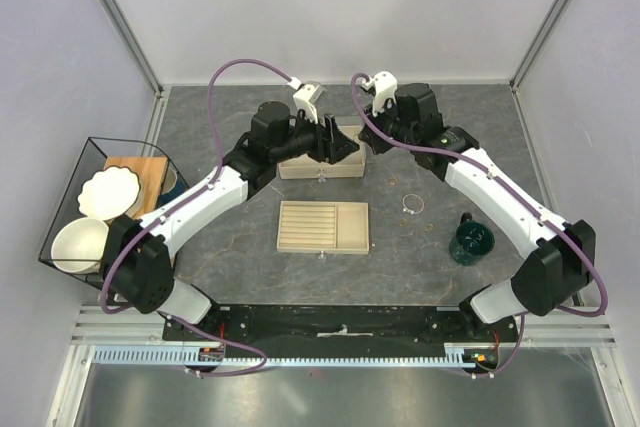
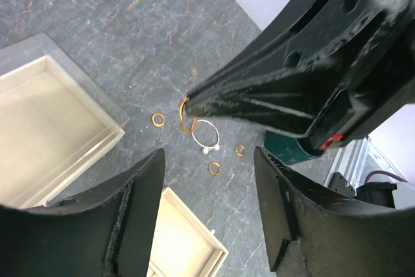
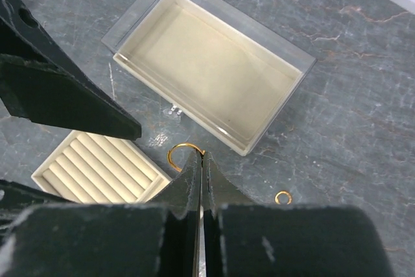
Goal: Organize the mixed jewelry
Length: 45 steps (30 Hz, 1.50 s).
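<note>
My right gripper [image 3: 201,157] is shut on a thin gold hoop [image 3: 178,154], pinched at its fingertips above the table. In the left wrist view the same hoop [image 2: 184,116] hangs at the tip of the right fingers [image 2: 259,89]. My left gripper [image 2: 209,154] faces it, open, with nothing between its jaws; the hoop is just beyond its fingertips. On the table lie a silver wire hoop [image 2: 206,133] and small gold rings [image 2: 158,119] [image 2: 214,168] [image 2: 239,150]. Both grippers [image 1: 340,142] [image 1: 365,142] meet over the far middle of the table.
A beige slotted tray [image 1: 322,226] lies mid-table, and an empty beige box [image 3: 207,76] lies behind it under the grippers. A dark green glass vessel [image 1: 470,242] stands at the right, near the silver hoop [image 1: 411,205]. A wire basket [image 1: 95,147] with white dishes sits at the left edge.
</note>
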{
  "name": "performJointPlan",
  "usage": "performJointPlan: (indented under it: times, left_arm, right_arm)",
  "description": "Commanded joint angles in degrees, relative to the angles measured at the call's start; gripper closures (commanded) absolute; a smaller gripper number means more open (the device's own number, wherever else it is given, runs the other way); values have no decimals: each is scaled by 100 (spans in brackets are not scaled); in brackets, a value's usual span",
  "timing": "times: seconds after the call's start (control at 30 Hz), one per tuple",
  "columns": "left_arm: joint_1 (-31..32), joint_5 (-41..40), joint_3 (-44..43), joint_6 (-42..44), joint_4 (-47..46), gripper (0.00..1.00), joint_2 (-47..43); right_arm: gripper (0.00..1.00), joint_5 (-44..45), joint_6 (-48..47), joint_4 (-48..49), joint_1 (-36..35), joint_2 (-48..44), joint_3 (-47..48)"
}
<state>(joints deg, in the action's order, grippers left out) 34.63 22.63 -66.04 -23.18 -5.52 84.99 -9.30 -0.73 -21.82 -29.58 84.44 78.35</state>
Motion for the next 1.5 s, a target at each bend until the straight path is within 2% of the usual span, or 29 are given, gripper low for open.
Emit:
performJointPlan:
  times: [0.0,0.13,0.6,1.03,1.33,1.47]
  left_arm:
    - [26,-22,-304,-222,-266,39,61]
    - [26,-66,-366,-213,-204,46,149]
    - [26,-198,-418,-125,-169,51,132]
    - [26,-75,-524,-169,-169,69,264]
    - [35,-84,-489,-178,-178,70,281]
    - [35,-66,-506,-204,-178,74,299]
  right_arm:
    - [100,-204,284,240,-74,-235,-118]
    - [100,-230,284,249,-91,-306,-100]
    - [100,-327,354,249,-100,-420,-74]
    - [100,-388,390,258,-100,-446,-91]
    - [100,-380,381,266,-100,-473,-91]
    - [100,-371,381,275,-100,-490,-135]
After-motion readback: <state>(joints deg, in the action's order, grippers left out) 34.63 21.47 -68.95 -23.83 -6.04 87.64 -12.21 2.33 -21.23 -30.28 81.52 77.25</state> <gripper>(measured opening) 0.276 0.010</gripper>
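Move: The gold ring sits in my right fingertips, about 1 cm ahead, 1 cm left of and 1 cm below that hand. I'm taking it to my left gripper, some 2 cm back and 3 cm left, about level. From my left hand the ring lies roughly 3 cm ahead, 2 cm right and 1 cm lower. Some 19 cm below the left hand, the open box is 14 cm ahead, 6 cm left; the ring tray 4 cm back, 6 cm left. I bring my hands together in the air for the handover. My right hand keeps the ring pinched and eases about 1.5 cm back and as much up, slightly left; my left hand creeps some 1.5 cm forward to it, closing its half-open fingers around the ring to a narrow gap. ##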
